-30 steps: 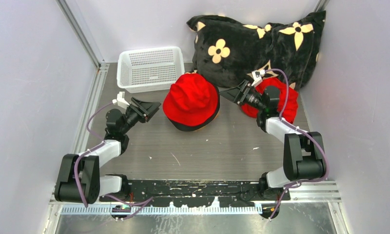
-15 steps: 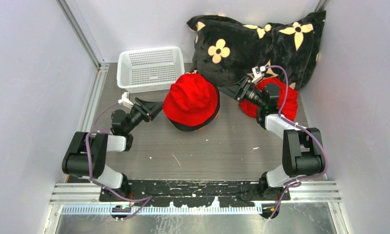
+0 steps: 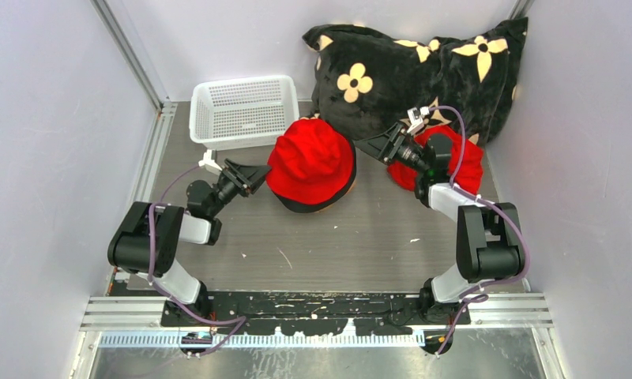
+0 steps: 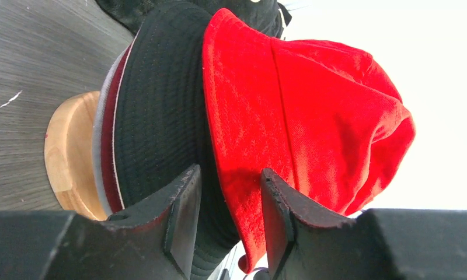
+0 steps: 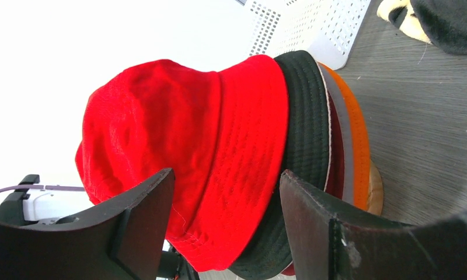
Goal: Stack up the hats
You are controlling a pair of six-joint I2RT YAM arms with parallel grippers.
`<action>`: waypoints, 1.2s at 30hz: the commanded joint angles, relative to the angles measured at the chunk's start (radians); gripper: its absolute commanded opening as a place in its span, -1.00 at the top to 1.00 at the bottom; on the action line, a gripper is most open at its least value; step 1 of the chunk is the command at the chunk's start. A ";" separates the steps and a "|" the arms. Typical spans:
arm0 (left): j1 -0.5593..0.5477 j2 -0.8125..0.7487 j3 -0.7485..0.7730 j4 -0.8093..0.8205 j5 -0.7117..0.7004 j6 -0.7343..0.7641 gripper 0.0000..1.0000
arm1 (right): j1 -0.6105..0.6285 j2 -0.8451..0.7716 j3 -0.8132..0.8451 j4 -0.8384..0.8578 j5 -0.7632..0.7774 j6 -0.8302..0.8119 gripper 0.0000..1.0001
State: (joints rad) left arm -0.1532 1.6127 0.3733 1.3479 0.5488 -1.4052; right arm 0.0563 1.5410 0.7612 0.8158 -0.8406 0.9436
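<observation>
The hats sit stacked on a wooden stand mid-table, with the bright red hat on top. Under it show the black hat's brim, then dark red, grey and orange brims. My left gripper is at the stack's left side. It is open, and the red brim's edge lies between its fingers without being pinched. My right gripper is at the stack's right side, wide open, with the red and black brims in the gap.
A white perforated basket stands at the back left. The black cushion with cream flowers leans in the back right corner. More red fabric lies by the cushion, partly behind the right arm. Walls close in on both sides.
The left arm has reached in toward the stack, and its jaws have narrowed a little around the red brim. The right gripper has shifted slightly toward the back.
</observation>
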 commanded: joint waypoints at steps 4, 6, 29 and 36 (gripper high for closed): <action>-0.017 -0.046 -0.003 0.082 -0.036 0.034 0.94 | -0.004 0.006 0.037 0.078 -0.025 0.007 -0.42; -0.017 -0.047 -0.007 0.082 -0.043 0.035 1.00 | -0.003 0.014 0.040 0.084 -0.032 0.014 -0.42; -0.017 0.043 0.042 0.082 -0.027 0.040 1.00 | 0.073 0.149 0.058 0.231 -0.054 0.118 -0.28; -0.017 0.056 0.052 0.082 -0.024 0.040 1.00 | 0.077 0.163 0.055 0.250 -0.048 0.130 0.13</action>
State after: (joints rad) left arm -0.1646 1.6588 0.3943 1.3735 0.5205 -1.3857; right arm 0.1242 1.7027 0.7803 0.9821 -0.8806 1.0588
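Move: The red hat's middle lies about 11 cm to the right of the left hand, 2 cm farther out and 4 cm higher, its brim already between the open fingers. Of the right hand it is some 12 cm to the left and 4 cm back, about 2 cm higher. The white basket stands about 16 cm ahead and 6 cm left of the left hand, 13 cm lower; the red cloth lies some 22 cm right of the right hand, 2 cm back and 16 cm below. The left hand stays all but in place and snaps its half-open fingers shut on the left edge of the red hat's brim, then keeps that pinch with barely a centimetre of forward drift. Meanwhile the right hand, fingers wide, comes in about 3 cm to the left and sinks some 2.5 cm so that its fingers straddle the brim on the hat's right side, turning about 5 degrees counter-clockwise and beginning to close, still well apart. ##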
